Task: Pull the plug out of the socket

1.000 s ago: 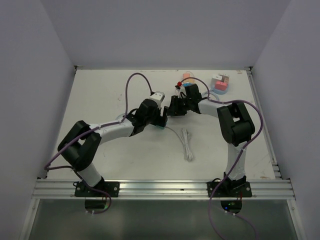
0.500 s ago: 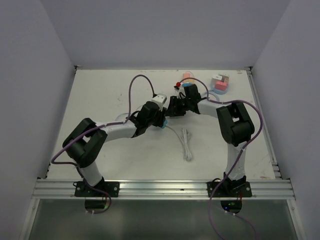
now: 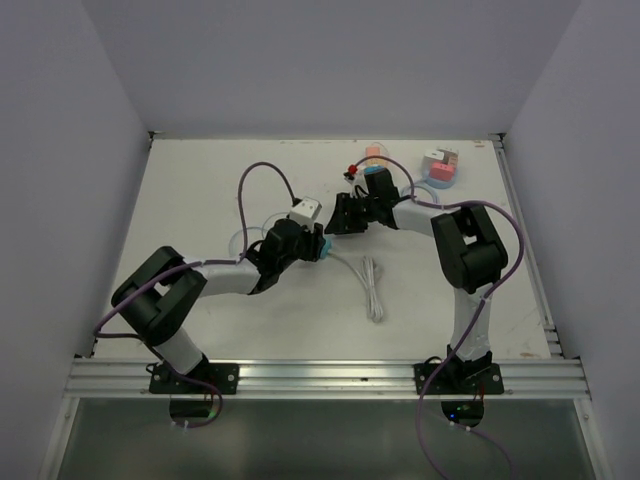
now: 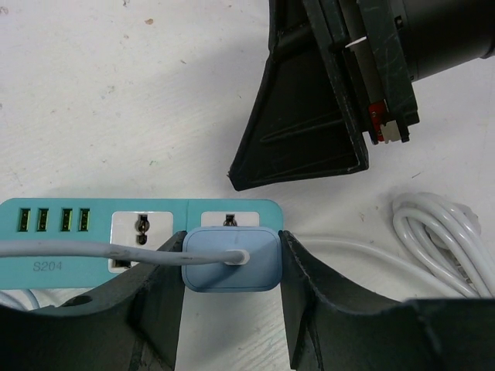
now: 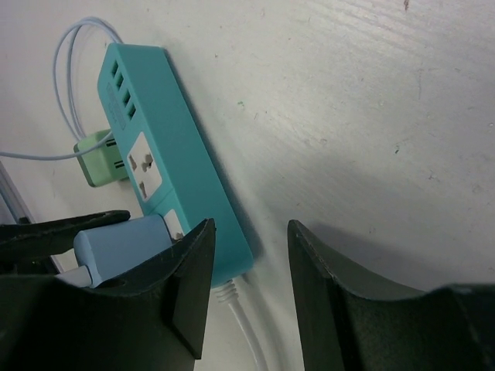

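Note:
The teal socket strip (image 4: 93, 220) lies flat on the white table. A light-blue plug (image 4: 230, 259) sits over its end socket, its grey cable running left. My left gripper (image 4: 230, 246) is shut on the plug, one finger on each side. I cannot tell whether the prongs are still seated. In the top view the left gripper (image 3: 318, 245) is beside the strip's teal end (image 3: 323, 243). My right gripper (image 5: 249, 232) stands open over the strip (image 5: 182, 154) at its cord end, its left finger beside the plug (image 5: 116, 241). From above the right gripper (image 3: 337, 222) sits just behind the left.
A coiled white cable (image 3: 374, 285) lies near the middle of the table. A green adapter (image 5: 97, 158) with a white lead sits beside the strip. At the back stand a pink-and-white block in a blue dish (image 3: 440, 167) and an orange object (image 3: 376, 155).
My left gripper has closed onto the plug, and the left arm has drawn back toward the near left. The right gripper has barely moved.

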### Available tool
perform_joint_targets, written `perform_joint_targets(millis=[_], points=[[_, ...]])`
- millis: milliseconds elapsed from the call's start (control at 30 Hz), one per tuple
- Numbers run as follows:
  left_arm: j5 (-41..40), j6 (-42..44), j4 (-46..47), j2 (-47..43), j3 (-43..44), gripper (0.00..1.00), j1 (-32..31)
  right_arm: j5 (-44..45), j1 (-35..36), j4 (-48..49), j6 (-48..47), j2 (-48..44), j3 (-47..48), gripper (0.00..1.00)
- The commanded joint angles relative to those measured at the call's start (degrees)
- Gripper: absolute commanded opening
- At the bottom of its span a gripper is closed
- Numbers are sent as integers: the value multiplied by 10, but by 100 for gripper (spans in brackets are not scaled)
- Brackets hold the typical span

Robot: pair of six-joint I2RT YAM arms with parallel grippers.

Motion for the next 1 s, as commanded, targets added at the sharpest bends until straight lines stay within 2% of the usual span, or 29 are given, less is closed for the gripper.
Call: perform_joint_targets(millis=[0,200,333,467,733,967], points=[[-16,11,87,-18,-3,1,0,-26,7,21,-7,-12,12,47],[-32,9,118,-16,-12,0,0,-50,16,13,-19,-1,27,47],[-99,0,154,-27,-30,0,0,-52,19,-6,-21,12,35,47],[-118,0,187,-24,-34,0,1,-63,28,-9,-25,10,40,47],[-110,-13,208,-2,-21,0,1,-5,41,-67,-62,39,67,48],[-134,-24,239,-57,-51,0,1,22,42,-82,-62,62,76,47]])
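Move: The left hand already holds the blue plug between its fingers, still in the socket strip's end outlet, about 3 cm below and 1 cm ahead of that hand. The strip's middle lies some 3 cm ahead and 5 cm to its left, 5 cm down, and the coiled cord about 12 cm back and 11 cm to its right. From the right hand the strip's right end is roughly 4 cm back, 1 cm left and 2 cm down. Up, forward and a little to the left, the left hand keeps its grip on the plug and eases along slowly, tilting up and turning counter-clockwise about 10 degrees each, then lifts sharply, over 4 cm up in all, pulling the plug from the outlet. The right hand, fingers half open, travels about 3 cm left and slightly back, rises a little, then dips 2 cm to straddle the strip's end, one fingertip against its outlet face. ##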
